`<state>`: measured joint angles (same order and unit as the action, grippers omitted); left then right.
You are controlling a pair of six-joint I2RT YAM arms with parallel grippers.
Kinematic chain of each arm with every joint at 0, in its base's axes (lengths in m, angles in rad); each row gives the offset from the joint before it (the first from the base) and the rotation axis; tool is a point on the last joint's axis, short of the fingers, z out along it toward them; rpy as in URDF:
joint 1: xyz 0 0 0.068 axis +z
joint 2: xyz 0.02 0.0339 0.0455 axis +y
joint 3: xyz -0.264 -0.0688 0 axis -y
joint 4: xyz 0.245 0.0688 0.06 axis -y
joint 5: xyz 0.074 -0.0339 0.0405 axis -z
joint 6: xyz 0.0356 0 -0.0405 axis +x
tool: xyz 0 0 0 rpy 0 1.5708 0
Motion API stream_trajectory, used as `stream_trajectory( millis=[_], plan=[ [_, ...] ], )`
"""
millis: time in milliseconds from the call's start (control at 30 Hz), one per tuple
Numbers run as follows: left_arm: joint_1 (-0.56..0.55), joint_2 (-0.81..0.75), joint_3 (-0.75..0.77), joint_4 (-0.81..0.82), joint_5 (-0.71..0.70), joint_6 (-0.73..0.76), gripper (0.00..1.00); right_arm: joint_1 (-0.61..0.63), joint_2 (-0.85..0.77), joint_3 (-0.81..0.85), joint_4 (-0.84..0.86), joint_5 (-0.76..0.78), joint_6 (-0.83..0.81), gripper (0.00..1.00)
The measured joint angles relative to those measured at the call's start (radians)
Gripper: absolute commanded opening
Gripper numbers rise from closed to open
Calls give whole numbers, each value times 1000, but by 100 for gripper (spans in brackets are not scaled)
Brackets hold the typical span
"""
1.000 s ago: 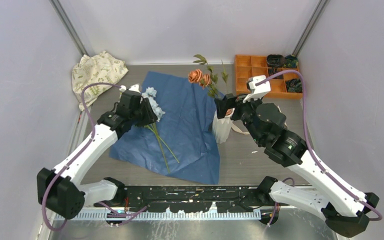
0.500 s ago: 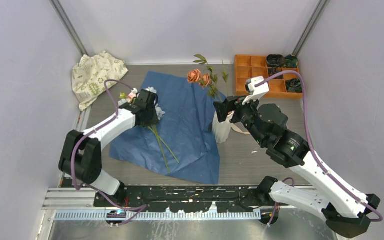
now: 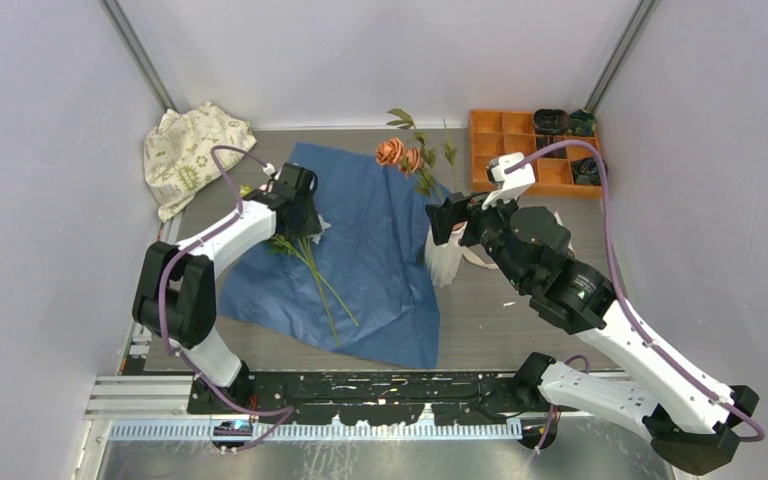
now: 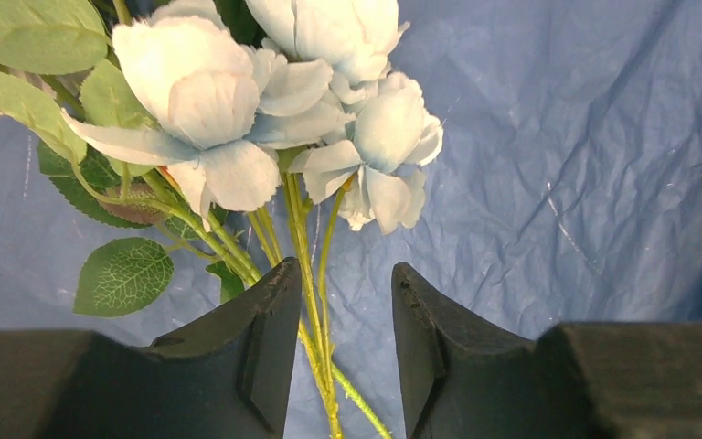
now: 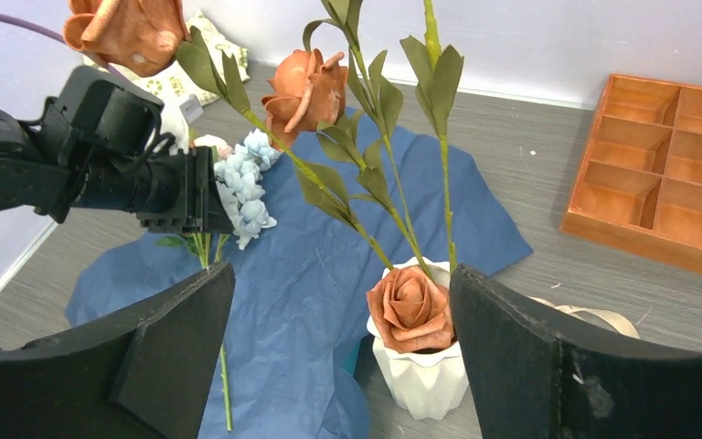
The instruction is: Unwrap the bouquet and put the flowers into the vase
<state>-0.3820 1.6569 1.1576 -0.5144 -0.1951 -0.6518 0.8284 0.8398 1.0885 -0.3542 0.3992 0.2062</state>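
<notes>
The bouquet's blue paper [image 3: 380, 250] lies spread flat on the table. Pale blue flowers [image 4: 238, 101] rest on it, their green stems [image 3: 322, 288] pointing toward me. My left gripper [image 3: 300, 212] hangs over them, open, with the stems [image 4: 315, 302] running between the jaws close to the left finger and a clear gap to the right one. The white ridged vase [image 3: 445, 262] holds rust-orange flowers [image 3: 398, 154]. My right gripper [image 3: 447, 215] stands wide open well above and short of the vase [image 5: 425, 375], holding nothing.
An orange compartment tray [image 3: 490, 130] sits at the back right with dark items in its far cells. A cream printed cloth [image 3: 195, 145] lies at the back left. A beige ribbon [image 3: 478, 258] lies right of the vase.
The left arm has folded in and its gripper has slid a little toward the back over the pale blue flowers, whose blooms are now covered from above. The right gripper has barely moved.
</notes>
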Motion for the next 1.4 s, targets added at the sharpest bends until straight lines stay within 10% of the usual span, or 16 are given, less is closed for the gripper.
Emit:
stream_trajectory(
  millis=[833, 1400],
  plan=[
    [124, 169, 80, 11, 97, -15, 37, 0, 16, -14, -1, 40, -19, 95],
    [124, 250, 187, 26, 179, -18, 5, 0, -29, -39, -6, 51, -7, 95]
  ],
)
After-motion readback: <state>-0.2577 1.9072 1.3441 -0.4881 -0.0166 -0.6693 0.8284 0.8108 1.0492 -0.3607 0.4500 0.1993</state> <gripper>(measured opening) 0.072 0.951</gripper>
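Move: The blue flowers' stems, just under the blooms, lie some 5 cm ahead of the left hand, about 1 cm to its left and 4 cm below. On the same level, the green leaves are roughly 6 cm to that hand's left and 1 cm back, and the pink flower about 8 cm left and 6 cm ahead. From the right hand, those blue-flower stems are around 17 cm ahead, 25 cm left and 32 cm below. The left hand shifts left, then reaches about 5 cm forward, down and back right, pinching the blue flowers' stems. ##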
